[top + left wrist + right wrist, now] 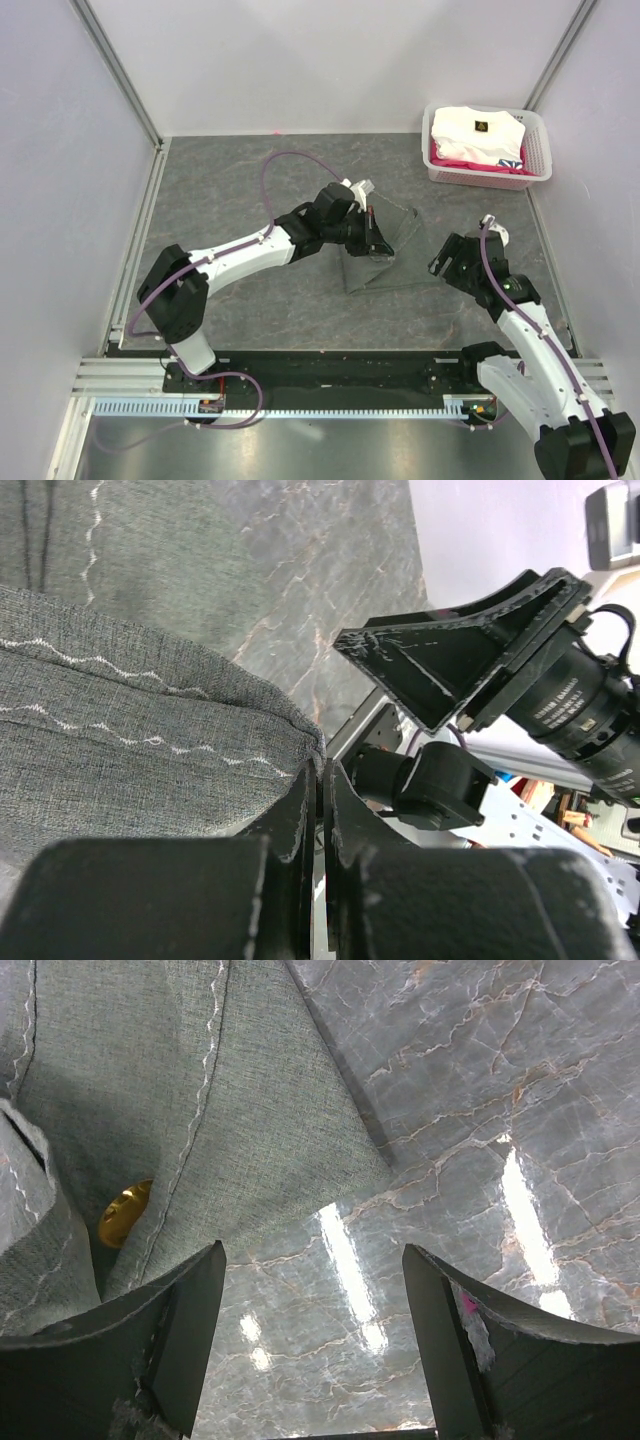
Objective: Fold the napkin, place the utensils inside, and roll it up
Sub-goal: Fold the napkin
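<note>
The grey-green napkin (388, 250) lies mid-table, and one part of it is lifted off the surface. My left gripper (377, 240) is over it, shut, with the cloth's hemmed edge pinched between its tips (322, 768); the napkin (130, 750) drapes away to the left of them. A gold spoon (125, 1212) shows only partly in the right wrist view, under a raised fold of the napkin (210, 1090). My right gripper (312, 1252) stands open just right of the cloth, above bare table, holding nothing. In the top view, this gripper (446, 262) sits right of the napkin.
A white basket (540, 150) holding a white folded garment (472, 132) on pink cloth stands at the back right corner. Pale walls and aluminium posts close in the grey marbled table (250, 190). A rail (330, 370) runs along the near edge.
</note>
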Robot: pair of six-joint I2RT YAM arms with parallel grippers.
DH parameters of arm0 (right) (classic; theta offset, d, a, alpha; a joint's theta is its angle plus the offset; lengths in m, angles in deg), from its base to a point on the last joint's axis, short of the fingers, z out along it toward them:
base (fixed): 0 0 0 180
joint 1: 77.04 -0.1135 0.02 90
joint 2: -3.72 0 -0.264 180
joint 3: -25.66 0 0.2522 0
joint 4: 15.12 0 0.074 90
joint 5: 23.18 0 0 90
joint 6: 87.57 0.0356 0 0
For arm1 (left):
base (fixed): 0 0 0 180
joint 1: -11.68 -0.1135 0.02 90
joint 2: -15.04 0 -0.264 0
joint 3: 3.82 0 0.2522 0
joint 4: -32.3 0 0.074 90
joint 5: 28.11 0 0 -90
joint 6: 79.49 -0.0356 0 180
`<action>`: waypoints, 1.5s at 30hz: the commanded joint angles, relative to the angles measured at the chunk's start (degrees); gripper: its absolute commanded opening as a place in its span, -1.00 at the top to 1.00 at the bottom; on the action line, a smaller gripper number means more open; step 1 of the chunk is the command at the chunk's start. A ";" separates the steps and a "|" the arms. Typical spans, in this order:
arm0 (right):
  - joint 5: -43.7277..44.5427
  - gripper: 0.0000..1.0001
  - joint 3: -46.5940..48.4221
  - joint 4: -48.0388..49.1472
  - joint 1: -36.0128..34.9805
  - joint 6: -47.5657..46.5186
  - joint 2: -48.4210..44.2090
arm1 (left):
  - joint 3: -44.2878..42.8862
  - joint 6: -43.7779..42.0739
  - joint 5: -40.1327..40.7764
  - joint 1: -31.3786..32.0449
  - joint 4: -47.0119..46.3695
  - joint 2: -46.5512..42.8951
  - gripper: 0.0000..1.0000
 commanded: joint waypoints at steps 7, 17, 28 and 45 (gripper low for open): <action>-11.19 -0.57 -5.99 7.49 -0.09 4.05 -3.09 | -1.95 -1.04 0.38 0.65 -1.08 -3.05 0.96; -21.67 -0.26 -11.88 22.51 -2.72 12.22 0.77 | -2.22 -1.74 0.03 0.73 -1.17 -4.02 0.96; -17.62 0.08 -12.59 37.03 -17.31 21.90 12.37 | -1.51 -1.83 -0.32 0.73 -1.17 -4.55 0.96; -15.25 0.21 -15.40 47.49 -18.99 22.78 24.50 | -3.71 -0.34 -0.94 0.73 -3.27 -3.06 0.96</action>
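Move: My right hand is empty and heads for the napkin's near edge just below the spoon's bowl, about 16 cm to its left, 2 cm ahead and 9 cm down. The bowl peeks out some 5 cm beyond that edge and 3 cm farther left, while the napkin's right corner lies about 4 cm ahead of my right hand and 2 cm to its right, on the table. From my left hand, already pinching the raised fold, that near edge is roughly 16 cm below, 2 cm back and 2 cm left. I sweep my right hand left about 16 cm over the near side of the napkin, sinking some 6 cm in two stages, towards the near edge beside the draped cloth. On the way I roll it about 30 degrees, left side rising, swing it some 15 degrees counter-clockwise, and narrow the fingers from wide to half open. My left hand keeps its pinch on the fold and rises about 2 cm. ##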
